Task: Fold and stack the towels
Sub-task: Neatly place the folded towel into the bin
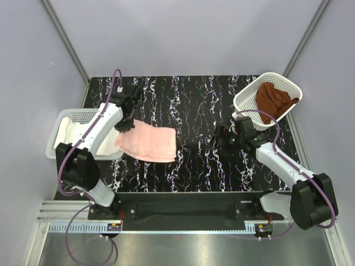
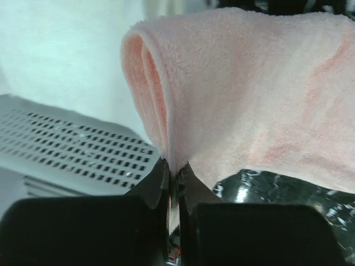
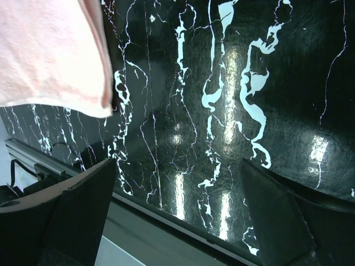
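The pale pink towel [image 1: 151,142] lies folded on the black marbled table, left of centre. My left gripper [image 1: 127,125] is shut on its left edge; in the left wrist view the fingertips pinch the fold of the pink towel [image 2: 249,94] at the left gripper [image 2: 173,168]. A white towel [image 1: 71,132] lies in the left basket [image 1: 77,114]. The rust-brown towel [image 1: 275,100] is bunched in the right basket [image 1: 248,95]. My right gripper [image 1: 217,142] hovers over bare table right of centre, open and empty. Ahead of the right gripper [image 3: 177,194] shows a corner of the pink towel [image 3: 50,50].
The left basket's mesh wall [image 2: 72,149] stands right beside the pinched towel edge, with the white towel [image 2: 66,50] behind it. The table's near edge and a metal rail [image 3: 155,238] run under the right gripper. Grey walls close in the table.
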You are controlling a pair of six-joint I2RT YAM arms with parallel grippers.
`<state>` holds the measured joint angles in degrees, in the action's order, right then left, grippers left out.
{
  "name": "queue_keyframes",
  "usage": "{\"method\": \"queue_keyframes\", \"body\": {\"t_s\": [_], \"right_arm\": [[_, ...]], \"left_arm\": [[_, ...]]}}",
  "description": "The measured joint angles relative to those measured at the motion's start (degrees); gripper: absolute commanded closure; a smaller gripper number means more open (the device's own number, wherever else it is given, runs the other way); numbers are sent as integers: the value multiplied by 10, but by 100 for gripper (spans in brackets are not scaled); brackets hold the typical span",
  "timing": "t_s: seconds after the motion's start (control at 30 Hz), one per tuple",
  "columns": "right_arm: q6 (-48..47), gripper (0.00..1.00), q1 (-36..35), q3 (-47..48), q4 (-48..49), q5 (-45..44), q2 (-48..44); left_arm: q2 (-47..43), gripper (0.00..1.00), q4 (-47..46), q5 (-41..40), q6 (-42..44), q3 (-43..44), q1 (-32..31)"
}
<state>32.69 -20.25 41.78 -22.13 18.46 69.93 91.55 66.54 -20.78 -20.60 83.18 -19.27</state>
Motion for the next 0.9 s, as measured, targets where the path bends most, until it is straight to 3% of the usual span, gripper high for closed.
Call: {"method": "queue_keyframes", "body": {"t_s": [0.23, 0.47, 0.9], "right_arm": [[-8, 0, 0, 0, -1, 0, 1], [-19, 0, 0, 0, -1, 0, 17], [-38, 0, 0, 23, 0, 10, 40]], "left_arm": [[-8, 100, 12, -104, 48, 10, 74], [-11, 100, -8, -140, 82, 28, 165], [39, 100, -52, -194, 111, 53, 260]]}}
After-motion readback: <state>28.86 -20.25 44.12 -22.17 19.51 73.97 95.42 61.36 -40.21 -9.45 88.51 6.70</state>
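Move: The left hand already grips the pink towel's left end, with the towel's middle about 8 cm right, 4 cm back and 12 cm below. The white bin's middle lies some 16 cm left, 1 cm back and 10 cm below; the folded white towel inside is about 17 cm left and 2 cm back, also 10 cm below. From the right hand the bin is roughly 50 cm left and 4 cm forward, a few centimetres below. Keeping its pinch, the left hand sweeps the towel some 20 cm left across the bin, rising about 4 cm. ##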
